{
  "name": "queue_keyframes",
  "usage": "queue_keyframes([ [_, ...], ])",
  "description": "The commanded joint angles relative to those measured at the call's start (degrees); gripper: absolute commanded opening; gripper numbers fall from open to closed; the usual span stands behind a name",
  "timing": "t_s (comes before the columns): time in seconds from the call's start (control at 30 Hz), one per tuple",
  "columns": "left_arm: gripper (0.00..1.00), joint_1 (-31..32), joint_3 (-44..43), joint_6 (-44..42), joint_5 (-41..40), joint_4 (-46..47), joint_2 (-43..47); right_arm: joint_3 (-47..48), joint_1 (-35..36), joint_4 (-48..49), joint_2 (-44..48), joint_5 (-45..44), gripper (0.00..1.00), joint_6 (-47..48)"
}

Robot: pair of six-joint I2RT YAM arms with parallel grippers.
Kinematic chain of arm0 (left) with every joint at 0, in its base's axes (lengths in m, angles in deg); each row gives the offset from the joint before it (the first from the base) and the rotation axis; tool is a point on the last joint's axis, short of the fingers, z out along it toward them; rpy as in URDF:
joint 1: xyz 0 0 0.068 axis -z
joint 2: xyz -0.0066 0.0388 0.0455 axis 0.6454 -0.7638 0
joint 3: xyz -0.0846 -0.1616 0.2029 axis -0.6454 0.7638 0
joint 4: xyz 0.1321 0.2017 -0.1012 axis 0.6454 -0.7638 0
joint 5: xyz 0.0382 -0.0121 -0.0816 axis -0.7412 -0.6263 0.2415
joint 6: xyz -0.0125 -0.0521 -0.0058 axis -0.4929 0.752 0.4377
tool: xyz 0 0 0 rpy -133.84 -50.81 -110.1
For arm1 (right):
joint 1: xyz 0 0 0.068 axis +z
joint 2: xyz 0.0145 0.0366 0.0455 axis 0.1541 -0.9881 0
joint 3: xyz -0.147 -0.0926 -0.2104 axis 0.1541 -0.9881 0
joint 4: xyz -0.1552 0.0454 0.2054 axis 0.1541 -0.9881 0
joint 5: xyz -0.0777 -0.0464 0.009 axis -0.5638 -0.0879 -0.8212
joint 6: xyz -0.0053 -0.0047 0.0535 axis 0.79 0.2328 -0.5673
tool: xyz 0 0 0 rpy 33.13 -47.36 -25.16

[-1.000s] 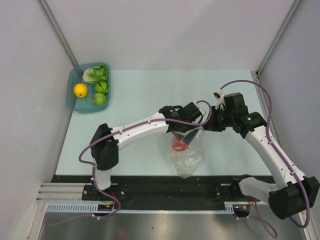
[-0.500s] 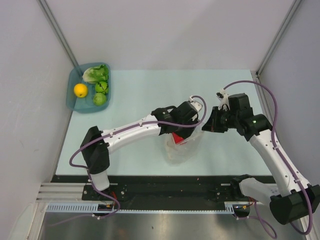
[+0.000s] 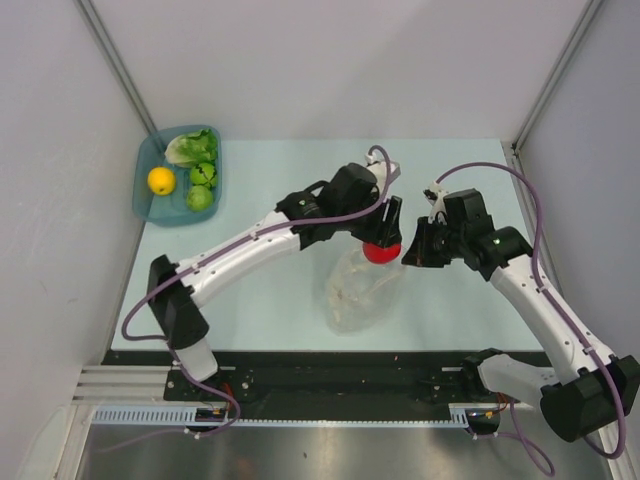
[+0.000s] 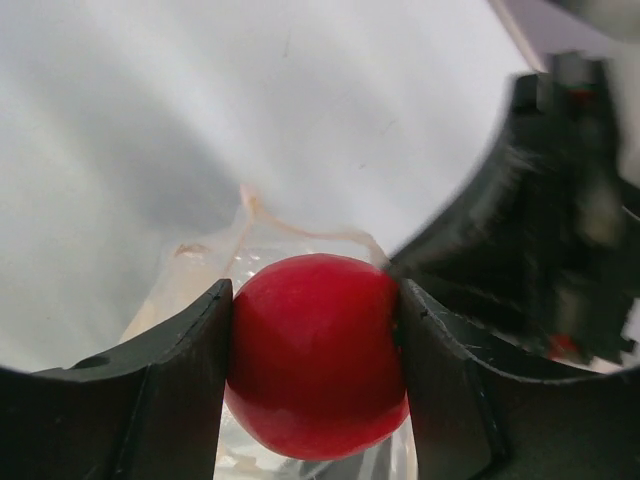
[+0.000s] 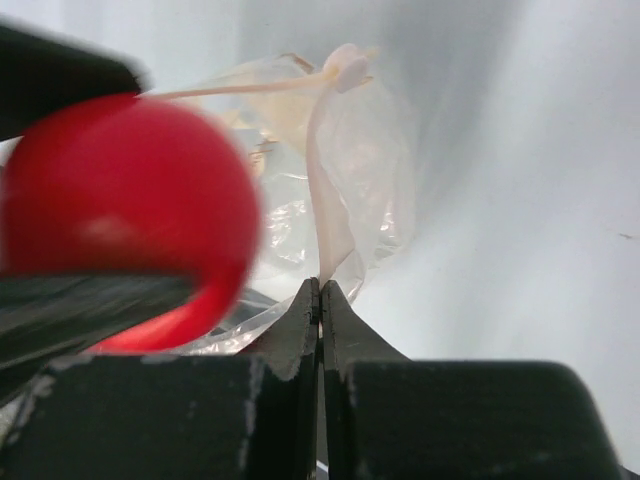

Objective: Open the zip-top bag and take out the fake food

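Note:
The clear zip-top bag [image 3: 360, 292] hangs from my right gripper over the table near the middle, its mouth at the upper right. My left gripper [image 3: 382, 240] is shut on a round red piece of fake food [image 3: 381, 252] and holds it just above the bag's mouth; in the left wrist view the red piece [image 4: 318, 352] sits between both fingers. My right gripper [image 3: 410, 252] is shut on the bag's edge [image 5: 330, 215]. The red piece also shows in the right wrist view [image 5: 125, 215], at the left. A lettuce leaf [image 3: 190, 148], a yellow fruit [image 3: 160, 180] and green pieces lie in the teal tray [image 3: 143, 163].
The teal tray stands at the table's back left corner. Grey walls close in the table on the left, back and right. A black rail [image 3: 340, 372] runs along the near edge by the arm bases.
My left gripper has drawn the red piece up out of the bag and moved back and right. The bag still hangs from my right gripper, now without the red piece in it. My right gripper stays shut on the bag's edge.

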Motion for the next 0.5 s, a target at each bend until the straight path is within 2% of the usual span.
queue_keyframes([
  [0.0, 0.0, -1.56, 5.73, 1.56, 9.48, 11.15, 13.46, -1.13, -0.6, 0.45, -0.32, -2.69, 0.0, 0.39],
  [0.1, 0.0, -3.32, 10.48, 1.82, 11.6, 14.86, 18.9, -1.75, -0.69, 0.62, -0.23, -2.86, 0.0, 0.48],
  [0.3, 0.0, -10.87, 13.39, 5.77, 13.63, 21.8, 25.42, -1.4, -1.04, 0.27, -0.15, -3.04, 0.0, 0.48],
  [0.47, 0.0, -21.06, 15.24, 12.35, 10.13, 25.86, 27.97, 1.32, -1.04, -0.96, -0.94, -2.25, 0.0, -0.05],
])
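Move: The left hand already holds the red fake food above the bag's mouth; the blue bin lies about 28 cm ahead, 53 cm to its left and some 20 cm lower. In the bin, the orange sits around 27 cm ahead and 57 cm left, the lettuce 35 cm ahead and 50 cm left. The bag's body hangs some 12 cm below, level fore and aft, 4 cm left. From the right hand, the bin is about 31 cm ahead, 60 cm left and 16 cm lower. Left hand lifts the gripped red food about 18 cm off the bag, swinging left, fingers tilting towards level. ##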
